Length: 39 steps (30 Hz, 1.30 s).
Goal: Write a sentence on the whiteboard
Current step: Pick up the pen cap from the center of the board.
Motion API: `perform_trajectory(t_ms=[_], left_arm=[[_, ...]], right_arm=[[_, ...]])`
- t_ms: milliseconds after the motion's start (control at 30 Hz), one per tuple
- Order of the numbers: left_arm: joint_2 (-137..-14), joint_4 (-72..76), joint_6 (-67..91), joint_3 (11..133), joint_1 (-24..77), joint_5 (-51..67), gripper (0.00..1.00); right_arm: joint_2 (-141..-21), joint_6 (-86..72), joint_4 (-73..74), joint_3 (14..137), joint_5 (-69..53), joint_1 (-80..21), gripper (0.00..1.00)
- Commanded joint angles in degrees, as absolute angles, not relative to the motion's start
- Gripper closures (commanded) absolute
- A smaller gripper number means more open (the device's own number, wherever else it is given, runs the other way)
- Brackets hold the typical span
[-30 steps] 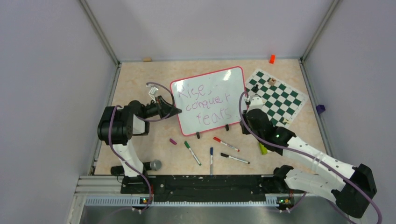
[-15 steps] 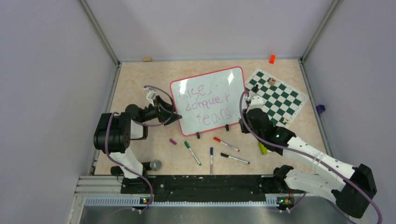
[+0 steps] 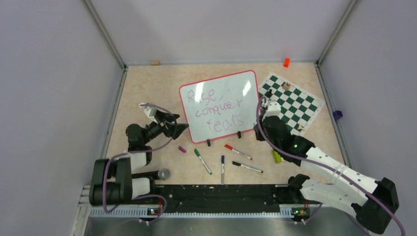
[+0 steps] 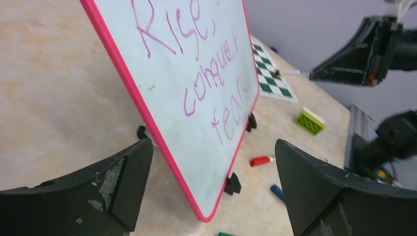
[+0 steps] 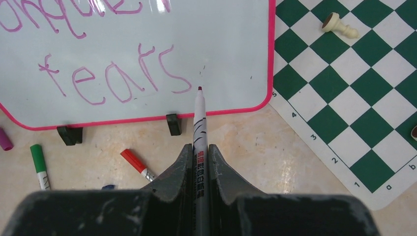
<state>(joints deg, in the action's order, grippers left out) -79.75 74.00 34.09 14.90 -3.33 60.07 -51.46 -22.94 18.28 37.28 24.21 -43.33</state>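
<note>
The whiteboard (image 3: 244, 88) stands tilted on its black feet mid-table, pink-rimmed. On it is the purple sentence (image 3: 216, 105), "Rise, conquer fears", in three lines. My left gripper (image 3: 183, 127) is open at the board's lower left corner. In the left wrist view that corner of the whiteboard (image 4: 196, 142) sits between the wide-spread fingers (image 4: 123, 182) without touching them. My right gripper (image 5: 199, 147) is shut on a white marker (image 5: 199, 118). The marker's dark red tip is just above the board (image 5: 231, 49), right of "fears" (image 5: 113, 78).
A green-and-white chess mat (image 3: 292, 101) lies right of the board, with a pale piece (image 5: 339, 24) on it. In front of the board lie loose markers: red (image 3: 237, 152), green (image 3: 202, 161), blue (image 3: 222, 168) and black (image 3: 247, 167). There is also a purple cap (image 3: 182, 149) and a green brick (image 3: 277, 156).
My left gripper has opened, let go of the board's left edge and drawn back toward the near left. The right gripper with its marker has hardly moved.
</note>
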Motion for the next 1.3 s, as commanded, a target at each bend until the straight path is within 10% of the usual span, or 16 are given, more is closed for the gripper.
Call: perform_trajectory(t_ms=[0,567,1267], left_arm=[[-60.55,52.57,22.18,9.62,-3.45,37.82,0.01],[-37.72,13.13,43.96,7.45,-3.52,-5.06,0.01],[-49.96,-34.64,64.49,26.85,-2.03,1.99,0.30]], right_arm=[[-49.83,-23.86,16.83,36.72,25.96,-42.79,1.00],[-47.29,-24.42,18.26,36.91,27.44,-42.80,1.00],[-48.20,-25.19,19.82,37.79,25.50,-42.80,1.00]])
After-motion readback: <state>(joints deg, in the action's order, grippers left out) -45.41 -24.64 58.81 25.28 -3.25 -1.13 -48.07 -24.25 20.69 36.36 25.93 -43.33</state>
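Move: The purple pen cap lies on the table almost straight below the left hand, about 4 cm back, 2 cm to its left and some 16 cm down. The green marker is about 11 cm to the right of the cap and 8 cm nearer the base. The whiteboard's middle stands about 10 cm ahead of the left hand, 19 cm to its right and 2 cm below. From the right hand, the cap is about 38 cm left, 1 cm back and 15 cm down. Still touching nothing, the pen cap ends up to the right of and below the left hand, which swings about 13 cm left, away from the whiteboard, rising slightly before sinking to some 8 cm below its start and easing back a little. The wrist swings counter-clockwise from pointing right to pointing forward and tips down about 45 degrees; the wide-open fingers narrow by a quarter. The right hand keeps its grip on the marker. ##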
